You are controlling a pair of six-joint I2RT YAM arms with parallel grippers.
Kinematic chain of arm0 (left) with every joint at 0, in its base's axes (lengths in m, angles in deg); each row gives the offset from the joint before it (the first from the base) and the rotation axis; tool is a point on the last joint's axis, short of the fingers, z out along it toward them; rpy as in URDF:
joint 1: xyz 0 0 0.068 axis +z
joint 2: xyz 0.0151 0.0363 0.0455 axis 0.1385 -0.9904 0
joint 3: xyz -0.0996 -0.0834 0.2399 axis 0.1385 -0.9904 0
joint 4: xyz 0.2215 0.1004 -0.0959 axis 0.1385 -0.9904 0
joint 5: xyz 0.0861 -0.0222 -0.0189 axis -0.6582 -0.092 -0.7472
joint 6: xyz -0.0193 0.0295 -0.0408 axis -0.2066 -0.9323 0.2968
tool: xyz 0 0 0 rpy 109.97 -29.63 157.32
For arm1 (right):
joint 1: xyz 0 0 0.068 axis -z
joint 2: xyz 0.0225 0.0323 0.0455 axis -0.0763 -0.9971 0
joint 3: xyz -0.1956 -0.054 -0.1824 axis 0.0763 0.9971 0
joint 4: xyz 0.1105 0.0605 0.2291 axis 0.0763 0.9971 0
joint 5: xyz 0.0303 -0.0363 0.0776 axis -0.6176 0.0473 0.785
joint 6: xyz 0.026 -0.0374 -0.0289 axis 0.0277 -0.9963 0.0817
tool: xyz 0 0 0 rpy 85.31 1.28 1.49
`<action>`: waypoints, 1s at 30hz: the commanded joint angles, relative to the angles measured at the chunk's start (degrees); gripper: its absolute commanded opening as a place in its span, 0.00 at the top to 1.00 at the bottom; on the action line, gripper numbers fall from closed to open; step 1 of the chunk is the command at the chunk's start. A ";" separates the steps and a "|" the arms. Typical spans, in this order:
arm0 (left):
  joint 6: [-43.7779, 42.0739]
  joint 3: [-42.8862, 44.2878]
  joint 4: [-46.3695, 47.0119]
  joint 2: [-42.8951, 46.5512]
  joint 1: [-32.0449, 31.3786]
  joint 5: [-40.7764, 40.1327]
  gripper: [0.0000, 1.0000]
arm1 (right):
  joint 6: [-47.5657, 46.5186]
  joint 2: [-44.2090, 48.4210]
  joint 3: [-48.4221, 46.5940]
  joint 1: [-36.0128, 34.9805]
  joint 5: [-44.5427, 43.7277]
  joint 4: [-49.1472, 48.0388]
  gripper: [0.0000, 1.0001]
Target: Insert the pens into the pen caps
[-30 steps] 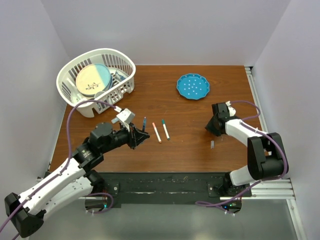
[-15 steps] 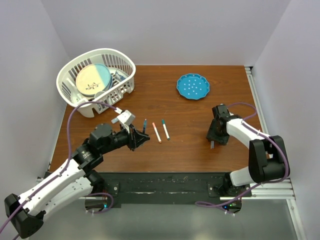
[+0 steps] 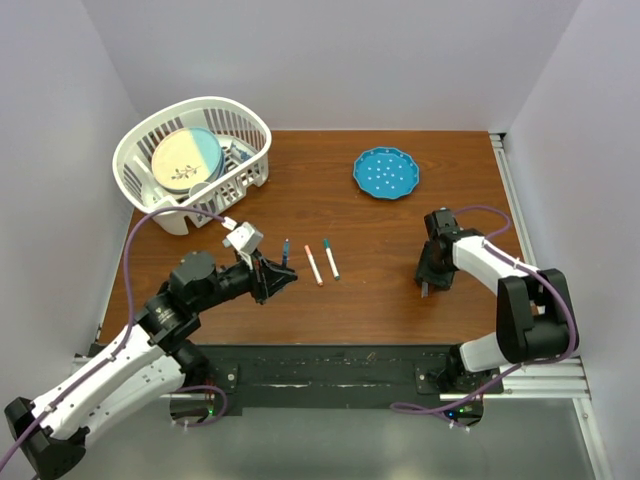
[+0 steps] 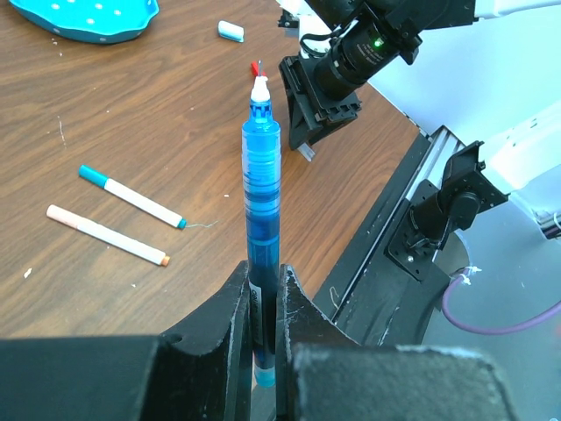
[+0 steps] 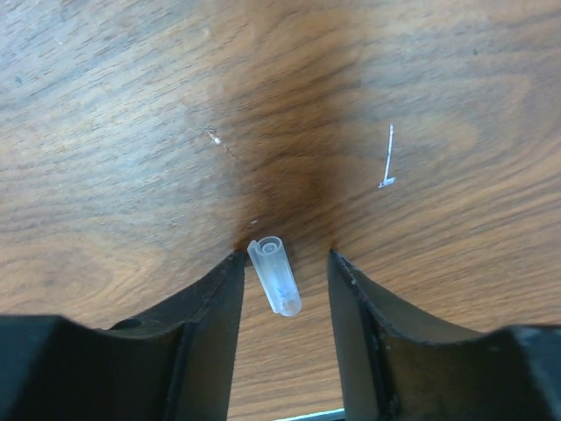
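My left gripper (image 4: pixel 263 294) is shut on a dark blue pen (image 4: pixel 261 193), held upright above the table with its white tip pointing away. In the top view this gripper (image 3: pixel 281 270) is left of two white pens lying on the table, one orange-ended (image 3: pixel 313 264) and one teal-ended (image 3: pixel 331 258). My right gripper (image 5: pixel 285 267) is open and low over the table. A clear greyish pen cap (image 5: pixel 275 276) lies on the wood between its fingers, close to the left finger. In the top view the right gripper (image 3: pixel 428 280) is at mid right.
A white basket (image 3: pixel 195 160) with a plate in it stands at the back left. A blue dotted plate (image 3: pixel 386 172) lies at the back right. A light blue cap (image 4: pixel 230 31) lies near that plate. The table's near edge and black rail run below both arms.
My right gripper has moved toward the near edge, and now straddles the clear cap. My left gripper has shifted slightly left with the blue pen.
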 commanded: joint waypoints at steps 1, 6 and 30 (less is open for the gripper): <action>-0.21 0.23 0.32 0.79 0.41 -0.30 1.00 | -2.57 -3.59 0.73 -0.70 1.33 -2.59 0.58; 0.49 -0.03 0.76 0.09 0.32 0.05 1.00 | -3.09 -4.38 0.46 -3.86 1.07 -3.12 0.71; 13.15 -11.19 29.67 -20.73 -2.67 8.05 1.00 | 0.24 13.00 5.47 -9.76 9.94 -11.03 0.98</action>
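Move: The clear cap lies practically between the right fingertips, within about a centimetre of the point where they close and a touch below it. The red cap lies about 14 cm ahead of that hand and 5 cm to its right. From the left hand, which holds the blue pen high, the clear cap lies some 37 cm right, 8 cm ahead and 23 cm lower; the orange-ended pen lies 15 cm ahead and 6 cm right, the teal-ended pen 17 cm ahead and 11 cm right, both on the table. The right fingers close and pinch the clear cap while the hand slides left, low over the table. Then it goes on left, about 6 cm in all, turning a little counter-clockwise and starting to rise at the end. The left hand, after a short hold, keeps its grip on the blue pen and sinks about 9 cm, drifting right towards the cap as the wrist tips forward some 15 degrees. ##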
